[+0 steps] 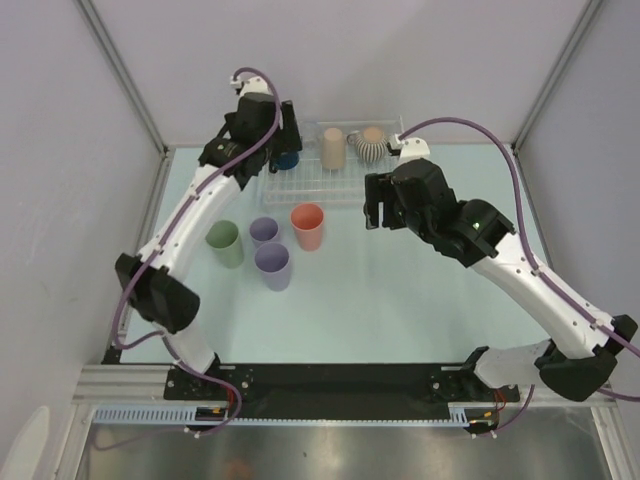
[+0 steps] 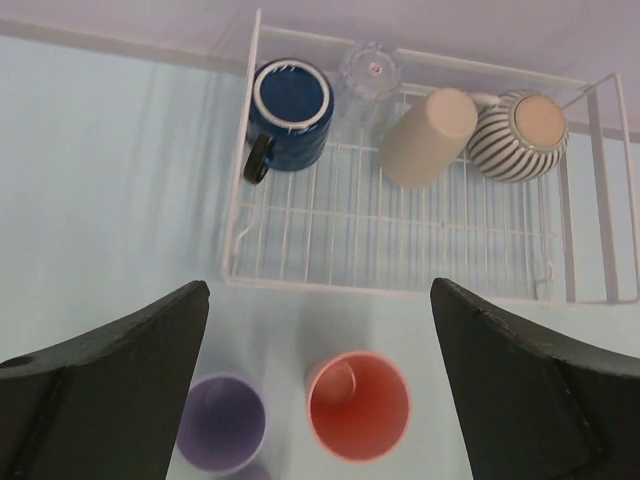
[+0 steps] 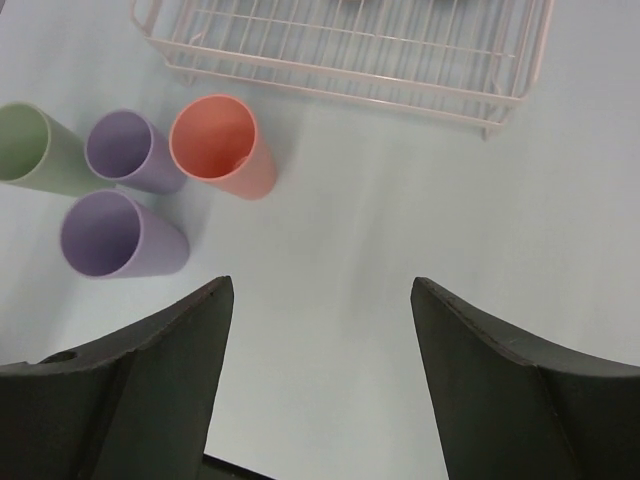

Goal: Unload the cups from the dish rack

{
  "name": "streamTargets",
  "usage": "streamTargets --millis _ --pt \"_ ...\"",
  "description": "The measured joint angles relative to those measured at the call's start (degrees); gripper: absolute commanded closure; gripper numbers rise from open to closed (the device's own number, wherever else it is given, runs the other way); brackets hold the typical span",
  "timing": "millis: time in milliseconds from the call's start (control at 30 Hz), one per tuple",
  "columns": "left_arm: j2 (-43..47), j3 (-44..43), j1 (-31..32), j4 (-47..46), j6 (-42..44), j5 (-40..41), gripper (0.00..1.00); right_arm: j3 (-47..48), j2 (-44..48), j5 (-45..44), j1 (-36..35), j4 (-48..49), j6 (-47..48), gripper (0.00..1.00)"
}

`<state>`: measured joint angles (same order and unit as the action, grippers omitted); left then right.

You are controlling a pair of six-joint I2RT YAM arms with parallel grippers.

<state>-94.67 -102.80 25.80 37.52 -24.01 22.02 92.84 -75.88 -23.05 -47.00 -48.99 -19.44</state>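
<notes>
The white wire dish rack (image 1: 318, 188) stands at the back of the table. In the left wrist view it (image 2: 330, 284) holds a navy mug (image 2: 291, 102), a clear cup (image 2: 372, 68), a tan cup (image 2: 428, 124) and a black-striped white mug (image 2: 520, 133). On the table in front stand a salmon-pink cup (image 1: 308, 226), two lavender cups (image 1: 264, 232) (image 1: 272, 266) and a pale green cup (image 1: 225, 243). My left gripper (image 2: 320, 290) is open and empty, high over the rack's front left, above the navy mug (image 1: 288, 159). My right gripper (image 3: 322, 283) is open and empty over bare table right of the salmon-pink cup (image 3: 218, 142).
Grey walls and metal posts close in the table on three sides. The rack's front rim (image 3: 340, 78) lies just beyond my right gripper (image 1: 375, 208). The four cups on the table stand close together left of centre.
</notes>
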Motion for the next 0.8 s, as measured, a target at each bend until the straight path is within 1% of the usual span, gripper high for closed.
streamTargets --millis 200,300,467,567,800 --pt "-15.7 -19.0 0.7 2.4 5.2 0.3 0.01 -9.1 8.9 2.6 3.7 4.6 -0.5 0.23" --pt "-21.4 -24.3 0.8 2.6 7.6 0.5 0.01 -11.7 12.9 3.6 6.8 6.8 -0.5 0.22" --pt "-27.4 -27.7 0.4 3.0 9.5 -0.2 0.01 -14.3 14.1 4.9 10.3 9.3 -1.1 0.22" --pt "-29.8 -28.1 -0.1 2.9 9.5 -0.8 0.01 -16.5 13.9 5.9 11.5 9.9 -1.5 0.22" --pt "-32.2 -28.1 -2.9 0.5 11.1 -1.3 0.01 -19.6 13.7 7.3 12.0 11.0 -2.4 0.23"
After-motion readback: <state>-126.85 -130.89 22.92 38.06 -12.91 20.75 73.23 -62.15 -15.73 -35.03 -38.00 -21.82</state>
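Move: The left hand, empty and wide open, has the navy mug in the rack's far left corner about 16 cm ahead, 2 cm to its right and 23 cm below. The clear glass stands some 6 cm to the right of the mug and 3 cm farther out; the beige cup is 13 cm to the right of the mug, level with it. The coral cup on the table lies 5 cm back and 9 cm right of the hand. From the right hand the navy mug is about 32 cm ahead and 23 cm left. Forward, then steeply down, the left hand reaches over the rack towards the navy mug: about 13 cm out and 8 cm lower, swinging some 5 cm right before easing back left by 2. It rolls about 10 degrees, left side rising, fingers wide open. The right hand withdraws about 6 cm to the right, away from the set-down cups, finally sinking a few centimetres, its fingers still open. ##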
